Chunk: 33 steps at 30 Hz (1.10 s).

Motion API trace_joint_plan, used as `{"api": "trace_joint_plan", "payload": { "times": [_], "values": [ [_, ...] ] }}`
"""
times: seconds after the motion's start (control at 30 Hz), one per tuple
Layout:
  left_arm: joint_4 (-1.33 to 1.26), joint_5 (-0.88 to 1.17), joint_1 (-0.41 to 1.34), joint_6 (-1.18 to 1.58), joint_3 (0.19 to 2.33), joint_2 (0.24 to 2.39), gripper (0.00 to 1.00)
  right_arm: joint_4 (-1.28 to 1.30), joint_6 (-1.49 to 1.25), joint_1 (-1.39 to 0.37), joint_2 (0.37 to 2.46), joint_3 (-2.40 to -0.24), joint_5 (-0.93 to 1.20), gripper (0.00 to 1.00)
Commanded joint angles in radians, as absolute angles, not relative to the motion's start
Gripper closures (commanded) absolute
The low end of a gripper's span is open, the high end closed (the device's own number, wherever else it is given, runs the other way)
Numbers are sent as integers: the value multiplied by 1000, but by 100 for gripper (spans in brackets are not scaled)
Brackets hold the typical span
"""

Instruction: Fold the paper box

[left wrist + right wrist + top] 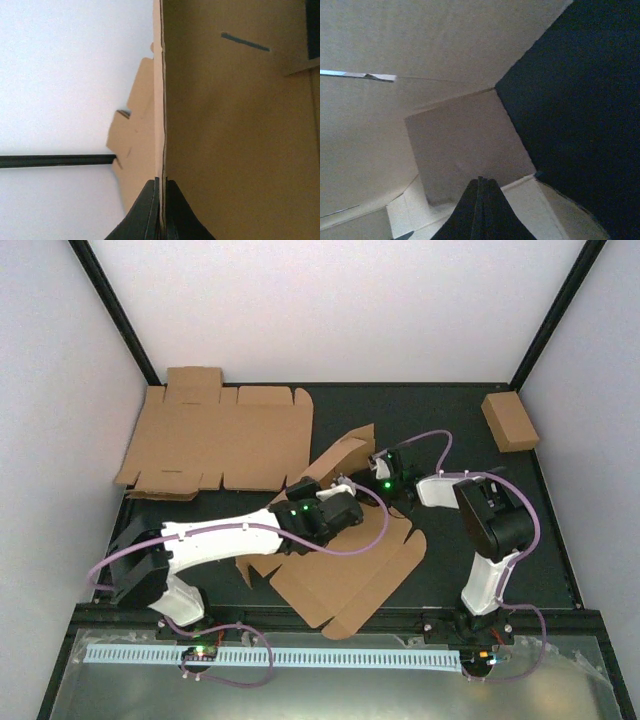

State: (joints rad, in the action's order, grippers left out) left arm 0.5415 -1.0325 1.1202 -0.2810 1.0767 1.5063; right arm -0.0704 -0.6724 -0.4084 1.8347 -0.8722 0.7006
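The paper box [350,575] is a brown die-cut cardboard sheet lying partly folded on the dark table mid-scene, with one flap [340,455] raised between the two arms. My left gripper [352,508] is shut on the edge of a raised panel. In the left wrist view that thin cardboard edge [163,100] runs straight up from between the black fingers [150,210] of the gripper [162,181]. My right gripper [366,476] is shut with nothing between its jaws. In the right wrist view its tip [481,179] rests against an inner panel [460,145] of the box.
A second flat cardboard blank [215,440] lies at the back left against the wall. A small closed brown box [510,422] sits at the back right. White walls with black corner posts [120,310] enclose the table. A white slotted strip [270,655] runs along the near edge.
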Motion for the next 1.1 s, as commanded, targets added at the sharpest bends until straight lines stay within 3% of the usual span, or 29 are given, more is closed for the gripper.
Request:
{"api": "trace_joint_plan", "payload": {
  "times": [0.0,0.53,0.87,1.07],
  "values": [
    [548,-1128,1153,-298,1091,1590,98,-164,-701,-413,1786,-831,638,98],
    [532,-1196,1187,-310,1081,1633,98,-184,-648,-408,1492,-700,507,88],
    [528,-1204,1195,-308,1085,1650,98,-363,-895,-409,1229,-552,553,69],
    [519,-1212,1196,-311,1082,1652,98,-246,-843,-409,1095,-576,403,56]
  ]
}}
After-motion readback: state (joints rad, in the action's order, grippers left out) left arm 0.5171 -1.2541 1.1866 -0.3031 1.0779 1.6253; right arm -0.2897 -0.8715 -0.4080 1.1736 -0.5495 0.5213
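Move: Beside the raised panel, the right hand's shut fingers are down at the small end flap, about 2 cm to their left and 2 cm lower; the panel's middle is some 7 cm left, 1 cm ahead and 5 cm above. The flat base panel reaches back, its middle about 17 cm behind and 3 cm lower. The left hand has the panel's top edge, with the panel's middle some 4 cm left, 3 cm back and 8 cm below. Backing out of the corner, the right hand first sinks and drifts right a touch, then opens its fingers a good third and climbs about 15 cm beside the raised panel, easing some 4 cm right and 3 cm back while the wrist rolls and tips its fingers up, roughly 25 degrees in all. The left keeps its pinch on the top edge, turning about 10 degrees nearly in place. ##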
